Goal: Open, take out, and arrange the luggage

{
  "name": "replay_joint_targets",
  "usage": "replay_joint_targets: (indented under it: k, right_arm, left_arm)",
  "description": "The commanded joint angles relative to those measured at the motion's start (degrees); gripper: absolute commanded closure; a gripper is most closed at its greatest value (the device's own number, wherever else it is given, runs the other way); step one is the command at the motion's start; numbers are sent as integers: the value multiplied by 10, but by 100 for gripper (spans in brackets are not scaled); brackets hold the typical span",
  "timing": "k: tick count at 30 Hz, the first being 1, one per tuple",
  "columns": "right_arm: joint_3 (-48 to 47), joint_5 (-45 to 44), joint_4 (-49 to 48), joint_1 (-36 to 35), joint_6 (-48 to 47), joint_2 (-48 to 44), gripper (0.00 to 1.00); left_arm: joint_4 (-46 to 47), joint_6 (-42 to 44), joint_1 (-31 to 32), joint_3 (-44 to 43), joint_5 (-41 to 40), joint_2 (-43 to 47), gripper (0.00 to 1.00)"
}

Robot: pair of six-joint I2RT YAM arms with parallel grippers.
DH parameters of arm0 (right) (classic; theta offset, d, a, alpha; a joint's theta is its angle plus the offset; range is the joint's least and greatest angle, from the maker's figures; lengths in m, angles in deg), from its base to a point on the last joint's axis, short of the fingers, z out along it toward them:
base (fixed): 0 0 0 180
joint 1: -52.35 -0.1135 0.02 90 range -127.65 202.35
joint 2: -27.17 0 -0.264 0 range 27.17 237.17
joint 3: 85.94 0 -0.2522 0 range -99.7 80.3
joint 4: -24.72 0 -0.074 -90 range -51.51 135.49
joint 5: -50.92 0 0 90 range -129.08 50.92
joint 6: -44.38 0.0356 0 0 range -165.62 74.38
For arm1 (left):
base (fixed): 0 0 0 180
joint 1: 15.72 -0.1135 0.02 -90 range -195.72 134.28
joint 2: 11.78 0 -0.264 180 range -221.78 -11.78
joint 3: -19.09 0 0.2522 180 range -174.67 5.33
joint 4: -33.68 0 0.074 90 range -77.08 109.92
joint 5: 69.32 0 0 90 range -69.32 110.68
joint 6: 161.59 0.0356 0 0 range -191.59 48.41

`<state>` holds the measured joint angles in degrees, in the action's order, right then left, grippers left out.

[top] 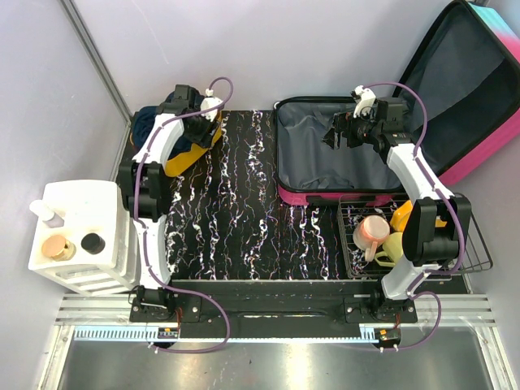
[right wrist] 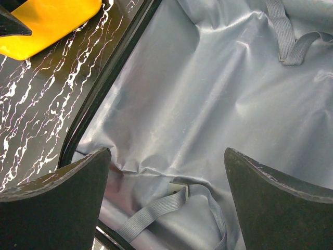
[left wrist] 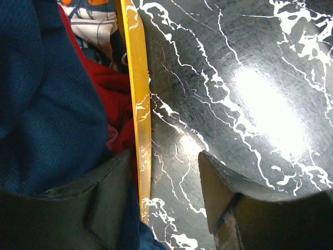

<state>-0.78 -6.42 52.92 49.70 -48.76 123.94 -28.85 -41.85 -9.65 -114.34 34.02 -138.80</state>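
Note:
The luggage (top: 325, 150) lies open at the back right, showing its grey lining (right wrist: 208, 94). Its teal-and-pink lid (top: 479, 89) leans out to the right. My right gripper (top: 335, 138) hangs open over the lining (right wrist: 167, 153), with nothing between its fingers and a grey strap (right wrist: 156, 211) below it. My left gripper (top: 199, 122) is at the yellow bin at the back left. Its jaws (left wrist: 165, 156) straddle the bin's rim (left wrist: 138, 94): one finger is inside against the clothes, the other is outside over the table, apart from the rim.
The bin holds a blue garment (left wrist: 47, 94) and a red one (left wrist: 112, 99). A wire basket (top: 357, 213) with a pink mug (top: 372, 231) and yellow cups stands front right. A white drawer unit (top: 81, 211) carrying small jars stands at the left.

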Motion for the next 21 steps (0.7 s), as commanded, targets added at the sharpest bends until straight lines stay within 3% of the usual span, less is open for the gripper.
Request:
replay_joint_targets:
  k: [1,6,10,14,15,21]
  right_arm:
    - [-12,14,-19,3,-11,-13,0]
    - [-6,14,-20,3,-10,-18,0]
    - [-3,13,-22,3,-10,-20,0]
    - [0,12,-22,3,-9,-22,0]
    - [0,13,-23,2,-8,-21,0]
    - [-2,18,-27,3,0,-18,0]
  left_arm:
    - [4,-77,0,-13,-46,-23,48]
    - [5,-161,-1,-8,-72,-19,71]
    - [9,-246,-7,10,-92,-1,100]
    - [31,-324,-25,58,-125,24,100]
    - [32,-333,-26,58,-166,22,100]
    - [39,-361,-60,15,-233,-9,100]
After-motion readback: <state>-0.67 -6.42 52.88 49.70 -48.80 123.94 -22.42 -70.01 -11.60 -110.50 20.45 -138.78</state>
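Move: The yellow basket's right-hand rim is already between the left gripper's open fingers, about 1 cm to the left and 2 cm below. The dark blue clothes heaped in the basket lie some 12 cm left and 2 cm ahead, about level in height. The open suitcase's base is about 28 cm right, 2 cm back and 8 cm lower. From the right gripper the rim is roughly 27 cm left, straight across, and 10 cm lower. Lower the left gripper about 2 cm over the yellow basket's rim, one finger inside and one outside, and close it until the rim is pinched. Keep that hold and drag the rim some 4 cm left, drifting about 1 cm forward overall, while turning the wrist steadily counter-clockwise, some 30 degrees from start to end. ##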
